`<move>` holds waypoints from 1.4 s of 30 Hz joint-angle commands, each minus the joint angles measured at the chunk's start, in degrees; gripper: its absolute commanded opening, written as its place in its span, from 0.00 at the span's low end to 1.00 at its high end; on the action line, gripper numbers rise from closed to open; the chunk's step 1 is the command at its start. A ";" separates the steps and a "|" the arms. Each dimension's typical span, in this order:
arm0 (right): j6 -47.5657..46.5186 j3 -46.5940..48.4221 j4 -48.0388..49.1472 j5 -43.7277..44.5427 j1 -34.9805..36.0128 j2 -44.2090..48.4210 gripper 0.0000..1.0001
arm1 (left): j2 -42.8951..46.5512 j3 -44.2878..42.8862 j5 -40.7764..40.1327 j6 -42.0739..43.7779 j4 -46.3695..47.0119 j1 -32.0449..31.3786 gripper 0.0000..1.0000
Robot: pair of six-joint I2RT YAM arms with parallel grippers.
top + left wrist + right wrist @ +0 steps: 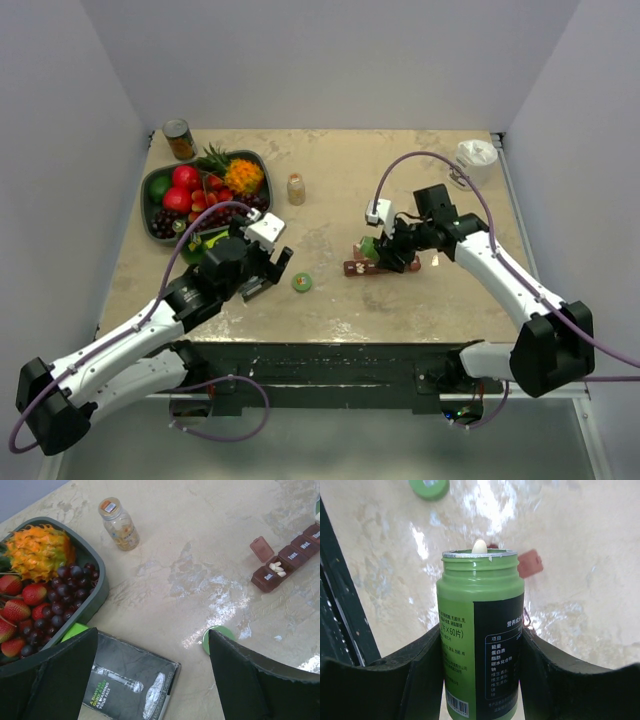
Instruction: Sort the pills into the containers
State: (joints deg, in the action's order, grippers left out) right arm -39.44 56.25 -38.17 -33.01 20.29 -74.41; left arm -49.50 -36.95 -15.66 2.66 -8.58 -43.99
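The containers [291, 556], a dark red-brown strip of day-labelled compartments, lie on the table right of centre [362, 268]. Its end compartment stands open, lid up [530, 563], with a few white pills [276, 569] inside. My right gripper [388, 250] is shut on an uncapped green pill bottle [480, 625], tipped over the strip [370, 246]. One white pill [479, 546] sits at the bottle's mouth. My left gripper [266, 266] hangs open and empty above the table [152, 650], to the left of the strip.
A green bottle cap [302, 283] lies between the arms, half behind my left finger [212, 636]. A black box [132, 682] lies under the left gripper. At far left are a dark fruit tray [152, 180] and a can [179, 139]; a small glass bottle [296, 189] stands near the middle, at the back.
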 commanded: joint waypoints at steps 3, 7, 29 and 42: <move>6.20 6.68 11.61 -13.02 -1.13 3.30 0.00 | 7.21 2.84 -6.48 0.33 5.06 0.13 0.96; 15.68 11.84 22.93 -18.38 -1.31 3.40 0.00 | 8.71 3.90 -8.24 -0.46 5.24 0.13 0.96; 75.27 30.34 81.63 -28.95 -9.13 1.55 0.00 | 10.56 5.13 -5.96 -7.49 4.45 0.13 0.97; 59.20 1.87 74.95 -34.75 -8.96 9.02 0.00 | 3.45 3.47 6.51 -15.83 0.05 0.22 0.97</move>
State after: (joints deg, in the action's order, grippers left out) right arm 36.42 63.29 47.33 -65.21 11.22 -69.71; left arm -44.10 -31.57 -14.24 -8.19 -8.32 -43.99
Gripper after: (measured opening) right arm 0.540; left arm 0.974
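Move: The right hand, holding the green bottle mouth-first down to the left, has the open Sunday compartment of the pill organizer about 8 cm to its left, 1 cm ahead and 12 cm below. The compartment's raised flap is some 3 cm beyond it; the green cap lies roughly 19 cm left of the hand and 3 cm back, the glass jar 21 cm left and 20 cm ahead. From the empty left hand the compartment is about 20 cm right, 1 cm ahead and 18 cm down. Up and fast, the right hand swings the green bottle away from the pill organizer, about 44 cm high, then sinks again by some 13 cm, ending a little left. Meanwhile the wrist rolls some 60 degrees, left side rising, so the fingers point left and the bottle turns upright; the grip stays. The left hand, open and empty, sways slightly left and up, then returns, ending slightly lower and farther back. ##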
